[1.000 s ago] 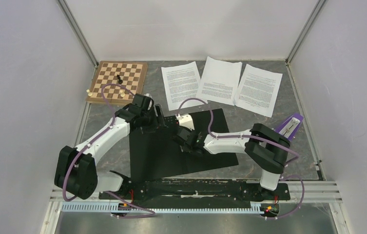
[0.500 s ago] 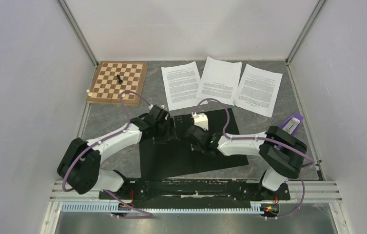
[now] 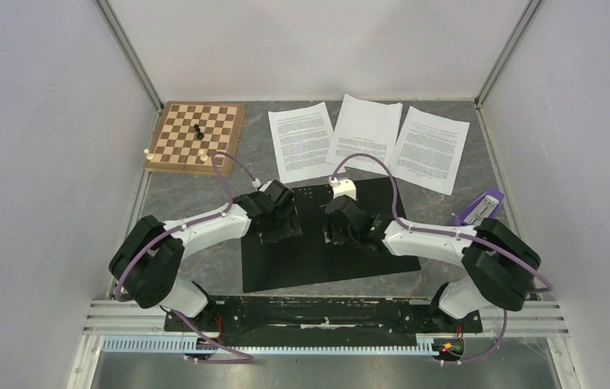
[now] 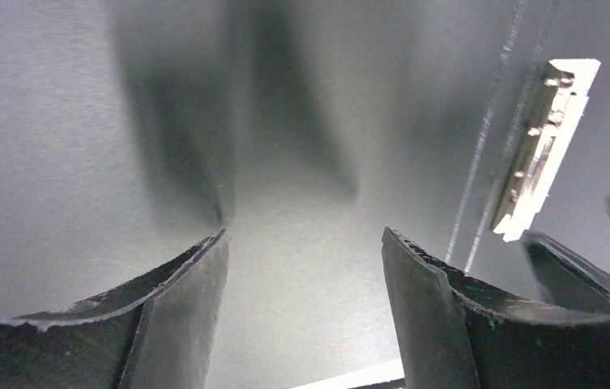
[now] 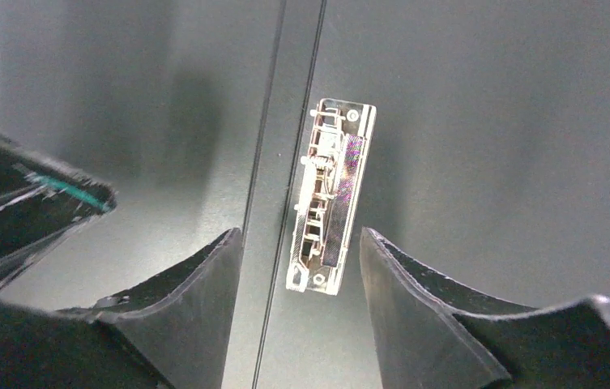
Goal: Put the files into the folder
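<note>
The folder [image 3: 317, 267] lies open and flat in the middle of the table, black inner faces up. Its metal clip [image 5: 330, 194] sits beside the spine crease [image 5: 265, 162] and also shows in the left wrist view, the clip [image 4: 544, 150] at the right. The files, three printed white sheets [image 3: 301, 142] [image 3: 364, 134] [image 3: 431, 148], lie in a row behind it. My left gripper [image 3: 281, 223] [image 4: 301, 243] hangs open just above the left inner face. My right gripper [image 3: 335, 231] [image 5: 301, 243] is open over the spine, the clip just ahead of its fingertips. Neither holds anything.
A wooden chessboard [image 3: 196, 136] with a few pieces sits at the back left. A purple object [image 3: 479, 208] lies at the right edge by the right arm. Grey walls close in the table on three sides.
The folder has shifted to the right and settled flat. Both grippers have moved right over it. The right gripper's jaws have widened.
</note>
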Robot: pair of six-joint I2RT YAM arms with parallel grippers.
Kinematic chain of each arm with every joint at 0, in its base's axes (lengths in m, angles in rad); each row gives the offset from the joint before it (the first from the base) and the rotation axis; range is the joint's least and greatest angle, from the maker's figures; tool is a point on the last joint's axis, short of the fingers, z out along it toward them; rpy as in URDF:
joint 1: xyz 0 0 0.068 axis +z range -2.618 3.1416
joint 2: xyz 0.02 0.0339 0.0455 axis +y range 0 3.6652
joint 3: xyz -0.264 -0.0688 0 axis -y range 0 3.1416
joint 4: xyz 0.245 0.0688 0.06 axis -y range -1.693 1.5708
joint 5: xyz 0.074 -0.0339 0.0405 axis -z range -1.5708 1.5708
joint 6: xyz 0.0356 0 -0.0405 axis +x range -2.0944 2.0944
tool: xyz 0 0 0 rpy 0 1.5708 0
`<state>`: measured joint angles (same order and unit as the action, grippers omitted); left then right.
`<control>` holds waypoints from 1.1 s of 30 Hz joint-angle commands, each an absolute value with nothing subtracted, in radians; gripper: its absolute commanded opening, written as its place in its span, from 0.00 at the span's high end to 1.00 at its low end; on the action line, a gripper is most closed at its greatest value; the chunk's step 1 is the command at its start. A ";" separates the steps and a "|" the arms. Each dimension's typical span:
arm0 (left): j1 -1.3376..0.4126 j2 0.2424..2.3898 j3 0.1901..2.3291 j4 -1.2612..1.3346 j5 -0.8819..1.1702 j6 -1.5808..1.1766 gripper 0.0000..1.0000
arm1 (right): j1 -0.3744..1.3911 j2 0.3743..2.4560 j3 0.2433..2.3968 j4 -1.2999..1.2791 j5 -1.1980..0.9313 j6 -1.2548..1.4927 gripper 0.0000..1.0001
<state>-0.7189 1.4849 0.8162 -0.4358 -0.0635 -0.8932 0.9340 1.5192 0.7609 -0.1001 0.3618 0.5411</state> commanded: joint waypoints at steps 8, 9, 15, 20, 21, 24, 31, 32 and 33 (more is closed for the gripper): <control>-0.750 1.463 0.784 -0.554 -0.290 -1.016 0.25 | 0.937 1.423 0.749 -0.169 0.334 0.474 0.67; -0.750 1.460 0.781 -0.554 -0.292 -1.010 0.25 | 0.939 1.436 0.757 -0.172 0.328 0.474 0.68; -0.750 1.411 0.729 -0.548 -0.313 -0.990 0.24 | 0.967 1.493 0.796 -0.202 0.313 0.456 0.71; -0.750 1.382 0.700 -0.533 -0.321 -0.977 0.24 | 0.986 1.513 0.819 -0.236 0.329 0.454 0.73; -0.750 1.379 0.693 -0.529 -0.320 -0.978 0.24 | 0.988 1.517 0.819 -0.239 0.333 0.456 0.73; -0.750 1.377 0.672 -0.500 -0.306 -0.987 0.24 | 0.988 1.534 0.822 -0.255 0.347 0.457 0.76; -0.750 1.410 0.663 -0.474 -0.278 -0.988 0.24 | 0.988 1.559 0.824 -0.261 0.356 0.447 0.81; -0.750 1.413 0.664 -0.474 -0.278 -0.986 0.24 | 0.988 1.560 0.824 -0.261 0.356 0.448 0.81; -0.750 1.414 0.665 -0.473 -0.278 -0.985 0.24 | 0.989 1.559 0.824 -0.261 0.356 0.448 0.81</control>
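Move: The folder's metal clip lies under my right hand, its middle roughly 2 cm ahead and 3 cm below, neither left nor right; the black right cover's middle is about 12 cm to this hand's right and level with it. My left hand is above the left cover, whose middle is 1 cm back and 2 cm below. From this hand the clip is about 3 cm ahead and 14 cm to the right, and the nearest paper sheet some 29 cm ahead and 8 cm to the right. I lift my right hand about 3 cm off the clip, then bring it down further than it rose while drawing it back 3 cm to the clip's near end, narrowing its fingers until they are nearly shut there. Meanwhile my left hand, fingers staying wide, slides some 5 cm left over the left cover, sinking slightly and tilting about 10 degrees, then holds still with a fingertip on the cover. ##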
